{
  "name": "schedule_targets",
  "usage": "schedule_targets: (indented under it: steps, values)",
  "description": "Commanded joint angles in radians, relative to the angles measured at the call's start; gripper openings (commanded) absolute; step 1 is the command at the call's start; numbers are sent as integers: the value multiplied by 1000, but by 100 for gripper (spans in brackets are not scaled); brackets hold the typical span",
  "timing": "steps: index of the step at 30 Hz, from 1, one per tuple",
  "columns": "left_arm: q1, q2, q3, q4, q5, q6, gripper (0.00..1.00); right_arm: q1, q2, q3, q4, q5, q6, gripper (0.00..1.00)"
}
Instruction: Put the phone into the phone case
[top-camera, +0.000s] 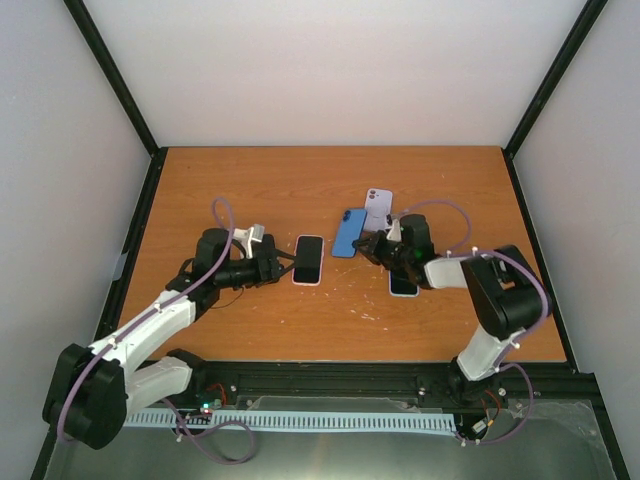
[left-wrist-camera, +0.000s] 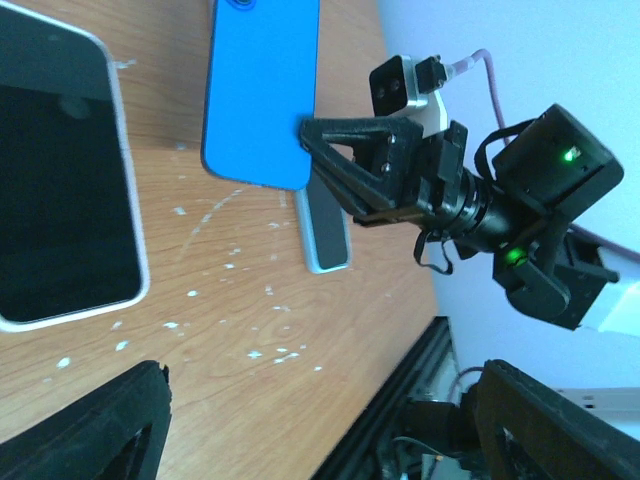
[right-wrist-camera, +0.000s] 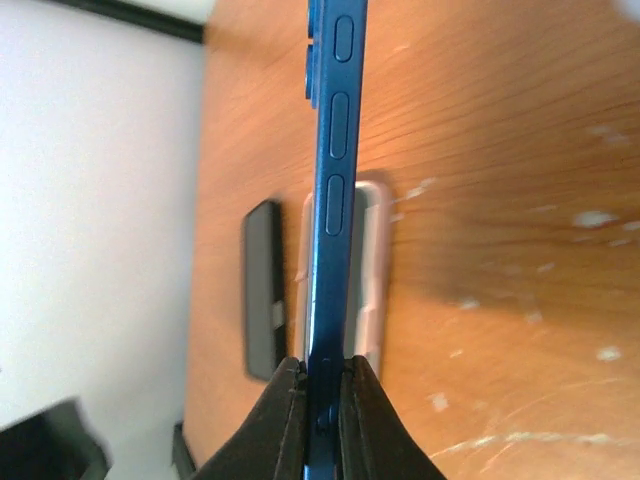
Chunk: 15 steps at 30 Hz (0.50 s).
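The blue phone (top-camera: 349, 232) hangs tilted just above the table, and my right gripper (top-camera: 372, 245) is shut on its lower end. The right wrist view shows it edge-on, side buttons up, with the black fingertips (right-wrist-camera: 285, 400) pinching it at my right gripper (right-wrist-camera: 323, 372). From the left wrist its blue back (left-wrist-camera: 262, 90) faces me. The white-rimmed phone, dark screen up, lies flat just left of the blue phone and shows large (left-wrist-camera: 60, 180) in the left wrist view. My left gripper (top-camera: 283, 263) stands open beside the white-rimmed phone's left edge, holding nothing (left-wrist-camera: 320, 378).
A lilac phone-shaped item (top-camera: 378, 208) with camera holes lies behind the blue phone. A light-blue-rimmed phone (top-camera: 403, 285) lies under my right wrist, also seen from the left (left-wrist-camera: 328, 238). The table's black front rail (left-wrist-camera: 400, 400) is close.
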Motion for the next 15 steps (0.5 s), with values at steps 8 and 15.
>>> schedule_targets:
  steps: [8, 15]
  values:
    - [18, 0, 7, 300, 206, -134, 64, 151, -432, -74, 116, -184, 53, 3]
    - [18, -61, -14, 401, 271, -160, 64, 219, -509, -83, 179, -189, 130, 3]
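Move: The blue phone, already off the table in my right fingers, has its middle about 14 cm ahead of my empty left hand, 14 cm to its right and 7 cm below. From my right hand, the left gripper it heads for is some 10 cm back, 17 cm left and 8 cm higher. On the table the pink-edged phone lies 1 cm ahead and 14 cm left of my right hand, the lilac phone 15 cm ahead and 6 cm right. I sweep the blue phone up about 17 cm with my right hand, bringing it some 11 cm back and a little left towards my left gripper, turning the wrist counter-clockwise and tipping the fingers up while keeping the pinch on its edge. My left hand rises about 6 cm to meet it, fingertips tilting up and its wide gap narrowing somewhat. ##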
